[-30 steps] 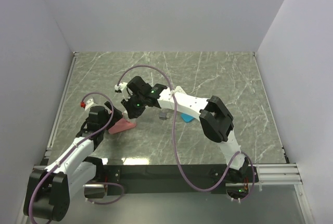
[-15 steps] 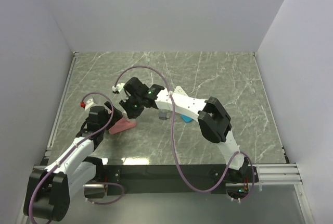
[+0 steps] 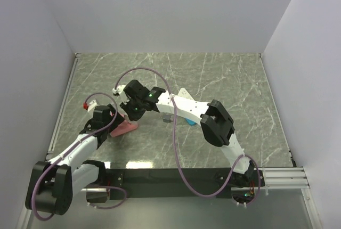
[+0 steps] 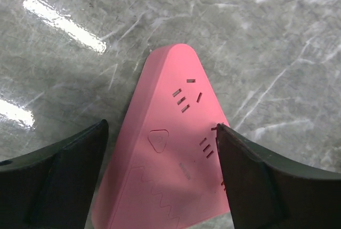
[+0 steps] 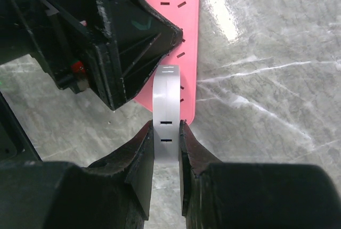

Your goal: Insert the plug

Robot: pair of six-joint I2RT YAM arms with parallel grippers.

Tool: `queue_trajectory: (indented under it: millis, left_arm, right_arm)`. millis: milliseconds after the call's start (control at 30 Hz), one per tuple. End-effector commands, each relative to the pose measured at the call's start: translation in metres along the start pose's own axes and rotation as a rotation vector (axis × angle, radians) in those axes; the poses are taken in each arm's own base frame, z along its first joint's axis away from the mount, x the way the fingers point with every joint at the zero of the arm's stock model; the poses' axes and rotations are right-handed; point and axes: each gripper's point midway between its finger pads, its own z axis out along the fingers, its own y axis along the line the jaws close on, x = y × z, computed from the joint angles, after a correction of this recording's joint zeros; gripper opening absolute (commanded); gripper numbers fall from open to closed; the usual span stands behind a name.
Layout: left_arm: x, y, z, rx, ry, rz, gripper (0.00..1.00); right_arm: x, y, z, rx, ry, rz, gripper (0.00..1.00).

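A pink wedge-shaped socket block (image 3: 127, 129) lies flat on the marble table, its slots (image 4: 182, 101) facing up. My left gripper (image 4: 161, 128) is open and straddles the block (image 4: 165, 160); the right finger (image 4: 250, 176) is at the block's edge and the left finger (image 4: 58, 170) stands clear of it. My right gripper (image 5: 166, 128) is shut on a white plug (image 5: 166, 101) with two dark slots. It holds the plug upright just over the block's (image 5: 187, 21) edge, close beside the left gripper's black body (image 5: 122, 32). From above, the right gripper (image 3: 131, 107) hides the plug.
A small blue object (image 3: 190, 122) lies on the table under the right forearm. A purple cable (image 3: 176, 149) loops from the right wrist down to the base. White walls close in the table on the left, back and right.
The right gripper has barely moved; it still holds the plug close to the left gripper and over the pink block. The left wrist has shifted slightly; the block has not moved.
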Motion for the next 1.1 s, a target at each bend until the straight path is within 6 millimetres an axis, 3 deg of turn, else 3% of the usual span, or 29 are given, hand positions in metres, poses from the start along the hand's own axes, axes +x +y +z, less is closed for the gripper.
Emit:
queue_trajectory:
  millis: [0,133,333,367,667,1067]
  left_arm:
    - [-0.01,-0.013,0.001,0.011,-0.004,-0.015,0.85]
    - [-0.007,-0.013,0.003,0.009,0.016,-0.013,0.77]
    - [-0.004,-0.027,0.005,0.078,0.036,0.006,0.51]
    - [0.003,-0.028,0.004,0.098,0.066,0.013,0.5]
    - [0.008,-0.052,0.004,0.2,0.074,0.05,0.46]
    - [0.015,-0.054,0.008,0.174,0.099,0.077,0.45]
  right_arm:
    - [0.006,0.008,0.012,-0.005,0.033,-0.006,0.0]
    - [0.007,0.008,0.014,-0.011,0.039,-0.008,0.0]
    - [0.008,0.008,0.014,-0.011,0.047,-0.01,0.0]
    - [0.009,0.007,0.014,-0.008,0.05,-0.008,0.0]
    - [0.02,-0.001,0.01,0.007,0.071,0.015,0.0]
    - [0.039,-0.002,0.028,-0.02,0.121,0.077,0.0]
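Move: Just behind and right of the left hand lies the middle of the pink block, some 3 cm right, 2 cm back and 2 cm lower; the held plug hangs about 6 cm to this hand's right and 1 cm ahead, slightly higher. From the right hand, which still holds the plug, the block's middle is roughly 5 cm left, 3 cm back and 6 cm below; the small grey piece sits about 15 cm right, level with it, 7 cm down. Pushing the pink block along, the left hand travels about 3 cm forward and 1.5 cm right while its fingers close from wide to about half open, one tip over the slotted top, the other at the block's left side. The right hand keeps its grip on the plug over the block's right corner, easing about 1 cm forward and, after a slight leftward start, 1 cm right. ##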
